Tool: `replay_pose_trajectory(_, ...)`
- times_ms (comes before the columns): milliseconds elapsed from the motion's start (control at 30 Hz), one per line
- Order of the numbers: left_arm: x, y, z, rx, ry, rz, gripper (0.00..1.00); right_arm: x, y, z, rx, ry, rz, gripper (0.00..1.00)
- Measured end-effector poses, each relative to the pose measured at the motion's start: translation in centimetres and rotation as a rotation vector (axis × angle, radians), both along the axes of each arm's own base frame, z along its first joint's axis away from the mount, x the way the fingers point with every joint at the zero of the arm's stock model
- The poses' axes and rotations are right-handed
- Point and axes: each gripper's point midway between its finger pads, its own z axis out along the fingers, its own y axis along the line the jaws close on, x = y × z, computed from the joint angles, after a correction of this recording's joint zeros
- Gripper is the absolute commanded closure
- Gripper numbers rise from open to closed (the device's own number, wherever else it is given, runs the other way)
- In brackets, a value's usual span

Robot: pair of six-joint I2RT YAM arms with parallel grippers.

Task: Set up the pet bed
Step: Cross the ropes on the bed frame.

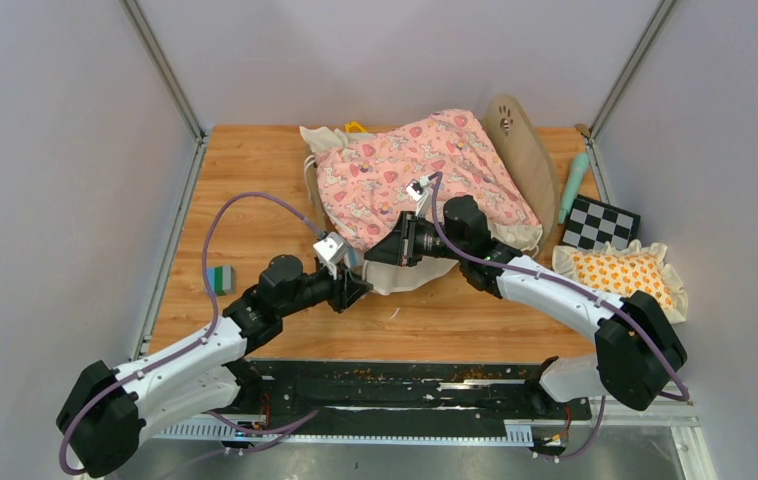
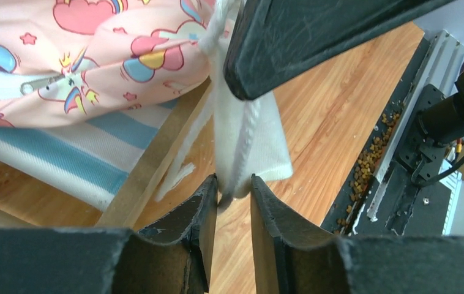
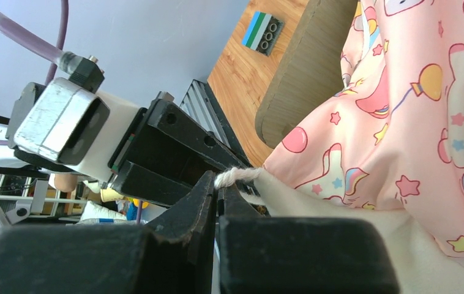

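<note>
The pet bed stands at the back middle, its rounded headboard [image 1: 520,150] with a paw cutout on the right. A pink unicorn quilt [image 1: 425,165] lies bunched over the striped mattress [image 2: 64,153] and the wooden frame [image 2: 150,165]. My right gripper [image 1: 380,250] is shut on the quilt's white corded edge [image 3: 235,176] and holds it up off the table. The white ruffle [image 2: 248,141] hangs down from it. My left gripper [image 2: 234,187] is just below, jaws narrowly apart, with a hanging white cord between the tips.
An orange-patterned frilled pillow [image 1: 623,272] lies at the right edge, with a checkered board [image 1: 600,222] and a mint-green stick [image 1: 573,185] behind it. Stacked toy blocks [image 1: 220,279] sit at the left. Brown crumbs [image 2: 370,165] fill the rail at the near edge.
</note>
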Motion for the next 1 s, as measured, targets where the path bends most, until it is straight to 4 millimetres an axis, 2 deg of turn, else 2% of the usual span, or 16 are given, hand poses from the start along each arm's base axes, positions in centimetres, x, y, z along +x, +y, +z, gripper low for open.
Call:
replay_pose_trajectory(100, -0.3, 0.3, -0.6, 0.004, 0.008, 0.001, 0.78, 0.0, 0.0, 0.0, 0.001, 0.000, 0.001, 1.00)
replay_pose_trajectory(167, -0.4, 0.4, -0.8, 0.006, 0.013, 0.001, 0.92, 0.0, 0.0, 0.0, 0.003, 0.002, 0.003, 1.00)
replay_pose_trajectory(233, -0.5, 0.4, -1.0, 0.012, 0.019, 0.002, 0.98, -0.1, 0.0, 0.0, 0.003, 0.002, 0.005, 1.00)
replay_pose_trajectory(367, -0.6, 1.1, -1.4, 0.046, 0.047, 0.026, 0.99, -0.1, 0.0, -0.1, 0.001, 0.005, 0.005, 1.00)
replay_pose_trajectory(600, -0.8, 2.9, 0.5, 0.074, 0.067, 0.102, 0.95, 0.3, 0.0, -0.4, -0.012, -0.006, -0.009, 0.98)
replay_pose_trajectory(800, -1.0, 3.8, 2.2, 0.094, 0.083, 0.139, 0.97, 0.6, 0.1, -1.7, -0.036, -0.004, -0.014, 0.76)
replay_pose_trajectory(1000, -1.0, 4.5, 1.4, 0.164, 0.131, 0.158, 0.99, 0.2, -0.2, -3.2, -0.049, 0.019, -0.009, 0.58)
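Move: The rope is at the left hand's half-open fingertips, level with them and about 1 cm to the right. The bed frame's near corner lies roughly 5 cm ahead, 4 cm left and 10 cm below, with the pink sheet's near corner some 8 cm straight ahead and 6 cm below. The right hand already pinches the rope right at its pads. Left fingers close on the rope and draw it left about 4 cm, while the right opens and sinks. ##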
